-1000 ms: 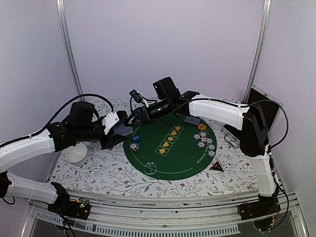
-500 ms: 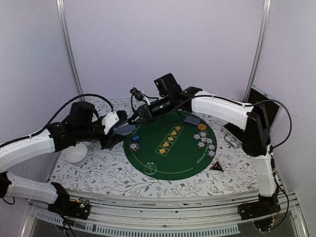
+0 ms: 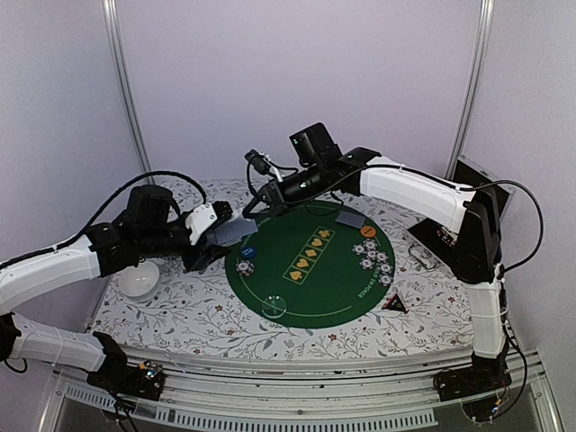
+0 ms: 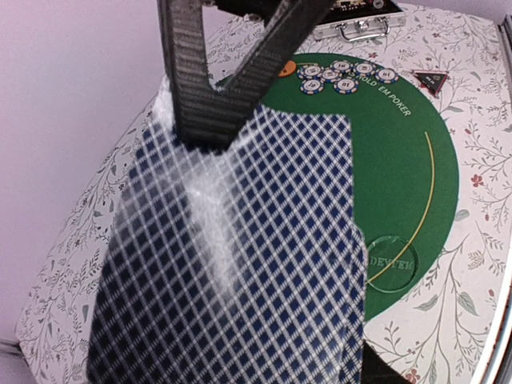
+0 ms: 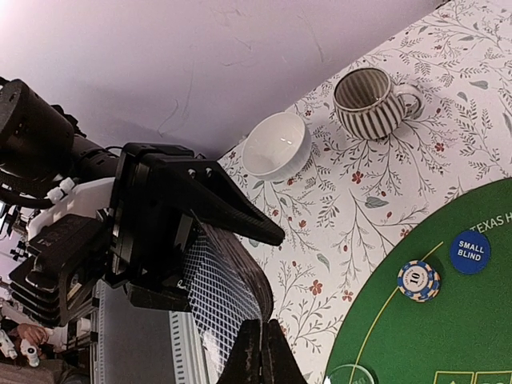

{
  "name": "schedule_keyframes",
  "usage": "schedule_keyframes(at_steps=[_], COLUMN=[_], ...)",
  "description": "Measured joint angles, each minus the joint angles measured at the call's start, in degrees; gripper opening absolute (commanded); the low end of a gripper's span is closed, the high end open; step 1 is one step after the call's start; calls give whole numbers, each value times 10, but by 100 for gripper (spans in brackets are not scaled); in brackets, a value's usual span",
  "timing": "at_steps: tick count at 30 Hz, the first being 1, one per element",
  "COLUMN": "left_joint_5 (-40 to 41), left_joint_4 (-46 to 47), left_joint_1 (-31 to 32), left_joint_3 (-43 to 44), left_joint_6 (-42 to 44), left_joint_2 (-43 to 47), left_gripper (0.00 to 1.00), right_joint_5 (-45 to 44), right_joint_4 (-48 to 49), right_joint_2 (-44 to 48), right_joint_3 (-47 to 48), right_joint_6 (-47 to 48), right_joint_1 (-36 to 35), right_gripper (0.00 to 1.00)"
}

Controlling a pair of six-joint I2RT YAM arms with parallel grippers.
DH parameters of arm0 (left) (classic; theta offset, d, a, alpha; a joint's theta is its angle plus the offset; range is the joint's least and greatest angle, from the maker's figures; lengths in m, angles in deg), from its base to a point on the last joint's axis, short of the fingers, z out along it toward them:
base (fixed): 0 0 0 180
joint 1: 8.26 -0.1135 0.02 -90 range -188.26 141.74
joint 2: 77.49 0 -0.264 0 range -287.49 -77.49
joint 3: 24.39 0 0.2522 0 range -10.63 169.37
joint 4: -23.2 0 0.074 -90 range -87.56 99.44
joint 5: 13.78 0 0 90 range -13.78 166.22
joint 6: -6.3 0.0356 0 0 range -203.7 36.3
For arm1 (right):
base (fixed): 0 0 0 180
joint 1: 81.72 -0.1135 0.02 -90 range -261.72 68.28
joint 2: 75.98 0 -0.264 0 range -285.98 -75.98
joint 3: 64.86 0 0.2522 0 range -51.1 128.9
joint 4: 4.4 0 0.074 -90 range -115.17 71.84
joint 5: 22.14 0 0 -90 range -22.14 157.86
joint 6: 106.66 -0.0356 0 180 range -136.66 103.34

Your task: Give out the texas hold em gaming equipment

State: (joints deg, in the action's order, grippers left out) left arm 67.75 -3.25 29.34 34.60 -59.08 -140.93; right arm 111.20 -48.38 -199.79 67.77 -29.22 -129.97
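Note:
My left gripper (image 3: 214, 241) is shut on a deck of blue-lattice-backed playing cards (image 3: 232, 231) above the table's left side. The deck's top card (image 4: 240, 256) fills the left wrist view. My right gripper (image 3: 256, 209) is shut on the far edge of that top card (image 5: 240, 308), which bends up from the deck. The green round mat (image 3: 310, 279) holds a cluster of whitish chips (image 3: 373, 256), one chip (image 3: 245, 267), a blue SMALL BLIND button (image 3: 249, 251), an orange button (image 3: 367, 231) and one card (image 3: 351, 219).
A white bowl (image 3: 139, 280) sits left of the mat, below my left arm. A striped mug (image 5: 376, 101) stands beside the bowl (image 5: 276, 144) in the right wrist view. A clear disc (image 3: 274, 306) lies on the mat's near part. A red triangle (image 3: 394, 303) and a dark case (image 3: 468, 193) are at the right.
My right gripper has risen and drawn back to the right from the deck, pulling the top card's edge with it. My left arm and the deck have stayed put.

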Motion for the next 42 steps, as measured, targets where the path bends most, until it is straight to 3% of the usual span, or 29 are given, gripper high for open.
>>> schedule_keyframes(at_steps=[12,20,25,32,38,42], left_joint_5=[-1,-6,-11,-12,-14,-14], left_joint_4=[0,0,0,0,1,4], left_joint_1=[0,0,0,0,0,0], left_joint_3=[0,0,0,0,0,0], left_joint_6=[0,0,0,0,0,0], left_joint_2=[0,2,2,2,9,12], left_gripper=[56,55,56,56,56,56], right_joint_5=[49,4,-23,-55,-70,-77], right_joint_4=[-2,74,145,248,312,337], right_joint_2=[41,76,-24,-180,-207,-207], right_joint_3=[19,-43,-57,-74,-78,-77], right_joint_6=[-12,-72,-165,-334,-440,-471], right_joint_1=[44,140,162,126,109,110], right_gripper=[1,1,1,6,26,68])
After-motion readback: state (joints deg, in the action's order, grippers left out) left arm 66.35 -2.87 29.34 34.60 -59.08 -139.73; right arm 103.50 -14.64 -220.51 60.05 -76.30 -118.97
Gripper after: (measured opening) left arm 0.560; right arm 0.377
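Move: The open patch of green mat just beyond the small blind button, where the pinched card is headed, lies about 15 cm ahead of the right hand, 1 cm to its right and 21 cm below. The button is some 8 cm ahead and 4 cm left, the chip pile 2 cm ahead and 5 cm left; the deck is 3 cm back, 5 cm left and slightly lower. From the left hand that patch is about 17 cm ahead, 8 cm right and 15 cm down. The card still pinched by its edge at the deck is drawn free by the right hand, which lifts about 8 cm while swinging forward and right, then drops steeply, some 27 cm, with a slight return leftward, to the mat beyond the small blind button. The wrist rolls some 50 degrees on the way and the shut fingers open part-way low over the mat. The left hand keeps its hold on the deck almost still. ##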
